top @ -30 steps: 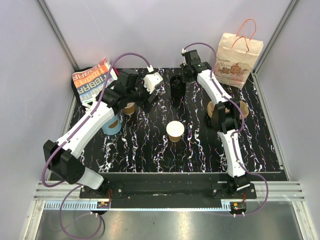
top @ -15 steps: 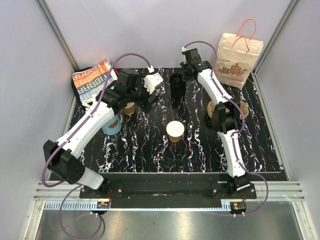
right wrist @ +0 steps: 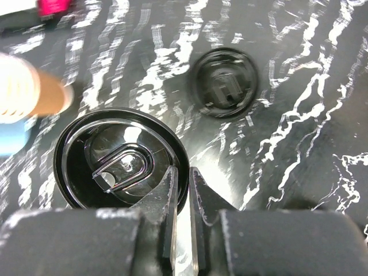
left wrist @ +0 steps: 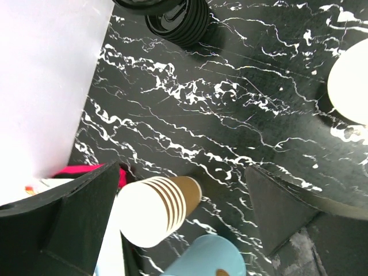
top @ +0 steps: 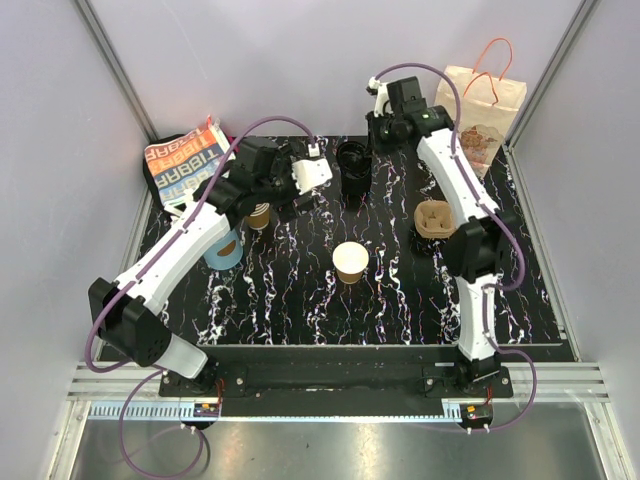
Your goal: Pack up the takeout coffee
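No cup with a black lid on it shows. A lidless brown paper cup (top: pixel 350 262) stands mid-table. My right gripper (top: pixel 388 128) (right wrist: pixel 183 178) is shut on the rim of one black plastic lid (right wrist: pixel 121 158) and holds it above the table, beside the stack of black lids (top: pixel 352 170) (right wrist: pixel 224 83). My left gripper (top: pixel 268 198) (left wrist: pixel 184 213) is open, its fingers (left wrist: pixel 86 213) above the stack of lidless white-rimmed cups (top: pixel 258 215) (left wrist: pixel 158 210), not touching it.
A brown cup tray (top: pixel 440 218) lies at the right. A paper bag (top: pixel 475 105) stands at the back right. A blue cup (top: pixel 225 248) (left wrist: pixel 207 256) sits near the cup stack. A colourful pack (top: pixel 180 160) lies at the back left.
My right gripper has risen from the lid stack with one lid in it, uncovering the cup tray. The left gripper has turned a little above the cup stack.
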Robot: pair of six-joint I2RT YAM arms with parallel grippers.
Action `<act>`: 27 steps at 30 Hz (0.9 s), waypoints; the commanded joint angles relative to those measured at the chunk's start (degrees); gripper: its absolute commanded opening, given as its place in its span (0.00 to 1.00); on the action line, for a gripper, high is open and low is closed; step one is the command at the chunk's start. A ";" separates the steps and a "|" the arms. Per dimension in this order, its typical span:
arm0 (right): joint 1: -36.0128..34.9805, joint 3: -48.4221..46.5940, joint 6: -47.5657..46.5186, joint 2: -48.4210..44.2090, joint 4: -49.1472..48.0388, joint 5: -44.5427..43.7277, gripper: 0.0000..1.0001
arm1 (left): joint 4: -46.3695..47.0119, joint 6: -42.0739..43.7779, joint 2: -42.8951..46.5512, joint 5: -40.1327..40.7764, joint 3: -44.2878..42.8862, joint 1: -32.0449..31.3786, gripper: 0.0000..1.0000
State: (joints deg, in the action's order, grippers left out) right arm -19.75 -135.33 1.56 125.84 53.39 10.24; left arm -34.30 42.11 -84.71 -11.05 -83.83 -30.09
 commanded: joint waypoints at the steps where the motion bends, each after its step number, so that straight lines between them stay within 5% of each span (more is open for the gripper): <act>1: -0.38 2.87 -5.07 -8.32 5.31 10.30 0.10 | 3.10 6.23 0.07 -4.85 -0.10 0.20 0.99; 12: -0.38 13.67 -20.79 -17.02 16.66 30.17 0.11 | -4.01 9.75 0.42 -21.37 -5.19 0.20 0.99; 23: -0.38 7.90 -38.81 -14.84 40.20 52.24 0.11 | -22.10 23.09 2.44 -43.25 -10.38 0.03 0.99; 27: -0.38 10.69 -40.93 -15.80 40.31 56.11 0.10 | -23.79 24.78 2.27 -44.94 -11.70 0.03 0.99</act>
State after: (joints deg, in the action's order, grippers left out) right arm -19.79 -124.68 -33.26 112.14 76.31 58.43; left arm -54.46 62.17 -83.96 -48.64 -92.29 -30.13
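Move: The right hand already pinches a black lid by its rim. The white coffee cup it is bound for stands about 18 cm back, 5 cm to its left and 16 cm below. The lid stack is some 7 cm ahead and 3 cm left, and the two-hole carrier about 21 cm to the right and 4 cm back, both also well below. From the open left hand, the cup lies about 15 cm to the right, 4 cm back and 19 cm lower; the cup stack is about 8 cm ahead and 7 cm left of that hand. Keeping its pinch on the lid's rim, the right hand sweeps back about 18 cm from beside the lid stack to high above the cup's place, drifting some 4 cm left and ending about 6 cm higher after a small rise and dip, while it turns some 50 degrees counter-clockwise so the fingers come to point left. Meanwhile the left hand, empty and wide open, swings back about 10 cm and right 5 cm to the cup's near left side, rising a little and turning about 40 degrees clockwise to face the cup, touching nothing. ##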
